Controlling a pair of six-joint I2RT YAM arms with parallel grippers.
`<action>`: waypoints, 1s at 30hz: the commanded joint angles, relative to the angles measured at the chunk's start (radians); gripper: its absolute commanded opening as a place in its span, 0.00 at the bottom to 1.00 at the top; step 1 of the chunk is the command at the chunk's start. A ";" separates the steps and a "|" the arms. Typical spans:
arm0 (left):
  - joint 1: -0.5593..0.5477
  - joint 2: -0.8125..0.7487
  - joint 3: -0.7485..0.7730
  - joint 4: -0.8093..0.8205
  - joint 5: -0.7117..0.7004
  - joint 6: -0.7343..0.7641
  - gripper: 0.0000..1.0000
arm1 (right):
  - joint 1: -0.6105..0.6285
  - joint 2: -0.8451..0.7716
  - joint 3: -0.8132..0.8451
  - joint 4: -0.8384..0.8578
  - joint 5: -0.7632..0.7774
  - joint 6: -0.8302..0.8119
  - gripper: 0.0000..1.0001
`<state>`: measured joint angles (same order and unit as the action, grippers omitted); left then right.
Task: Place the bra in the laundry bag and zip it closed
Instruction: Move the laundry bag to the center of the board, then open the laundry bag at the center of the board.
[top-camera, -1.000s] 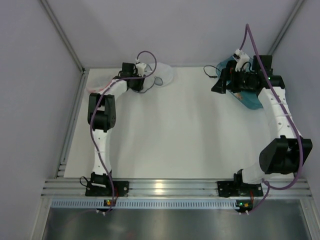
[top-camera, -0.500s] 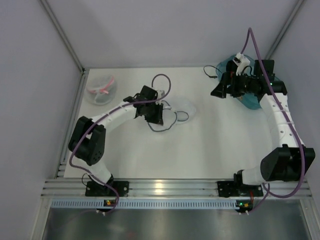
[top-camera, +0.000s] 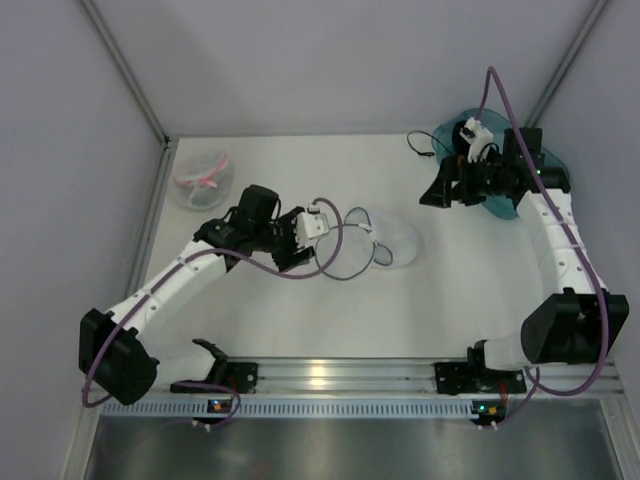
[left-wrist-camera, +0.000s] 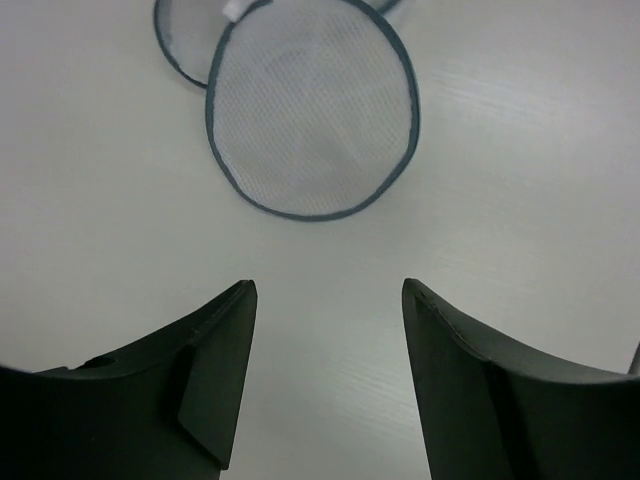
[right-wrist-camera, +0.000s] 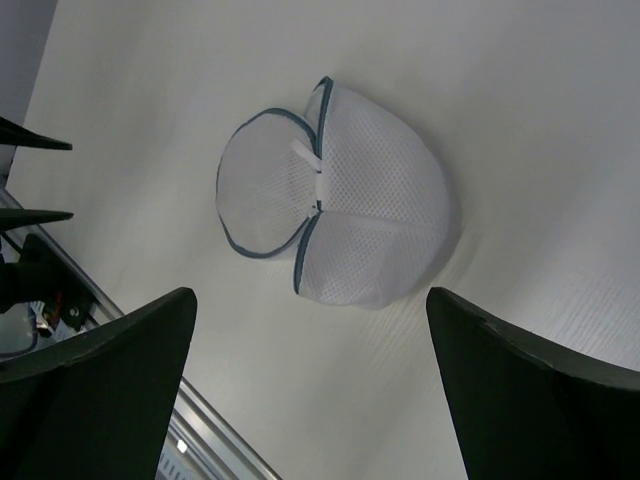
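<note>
The laundry bag (top-camera: 393, 241), white mesh with a thin grey zip rim, lies in the middle of the table. In the right wrist view (right-wrist-camera: 345, 205) one domed half and one flatter disc half are spread apart. The left wrist view (left-wrist-camera: 313, 110) shows the disc half straight ahead. My left gripper (top-camera: 298, 241) is open and empty, a short way left of the bag (left-wrist-camera: 328, 300). My right gripper (top-camera: 437, 190) is open and empty (right-wrist-camera: 310, 305), raised beside the teal bin. The bra's cups are hidden; only a thin black loop (top-camera: 417, 145) shows beside the bin.
A teal plastic bin (top-camera: 505, 195) stands at the back right, mostly under my right arm. A similar round mesh bag with a pink rim (top-camera: 200, 178) sits at the back left. The enclosure walls close in the back and both sides.
My left arm carried the laundry bag from the back left to the middle of the table, let it go and drew back to the left. My right gripper shifted only slightly.
</note>
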<state>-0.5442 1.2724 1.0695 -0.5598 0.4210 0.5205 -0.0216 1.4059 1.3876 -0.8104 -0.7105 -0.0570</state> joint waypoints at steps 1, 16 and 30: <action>-0.020 -0.051 -0.065 -0.052 0.104 0.534 0.65 | -0.009 -0.019 -0.016 -0.007 -0.030 -0.023 0.99; -0.076 0.410 0.013 -0.061 0.154 1.166 0.50 | -0.009 -0.018 -0.061 -0.027 0.003 -0.049 0.99; -0.085 0.581 0.092 -0.193 -0.007 0.983 0.02 | -0.009 0.005 -0.052 -0.053 0.003 -0.083 0.99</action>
<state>-0.6247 1.8332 1.1584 -0.6456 0.4667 1.5826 -0.0219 1.4078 1.3331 -0.8787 -0.6941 -0.1242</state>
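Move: The grey-trimmed laundry bag's left rim lies about 4 cm right of the open left hand, 2 cm ahead and some 16 cm below; the bag's middle is roughly 13 cm right and 2 cm ahead. The pink-trimmed bag sits some 25 cm left and 16 cm ahead. From the right hand, that left rim is about 24 cm left, 4 cm back and 23 cm down. Left hand sinks 16 cm, turning some 50 degrees clockwise, pinches the bag's left rim; right sinks 3 cm. ##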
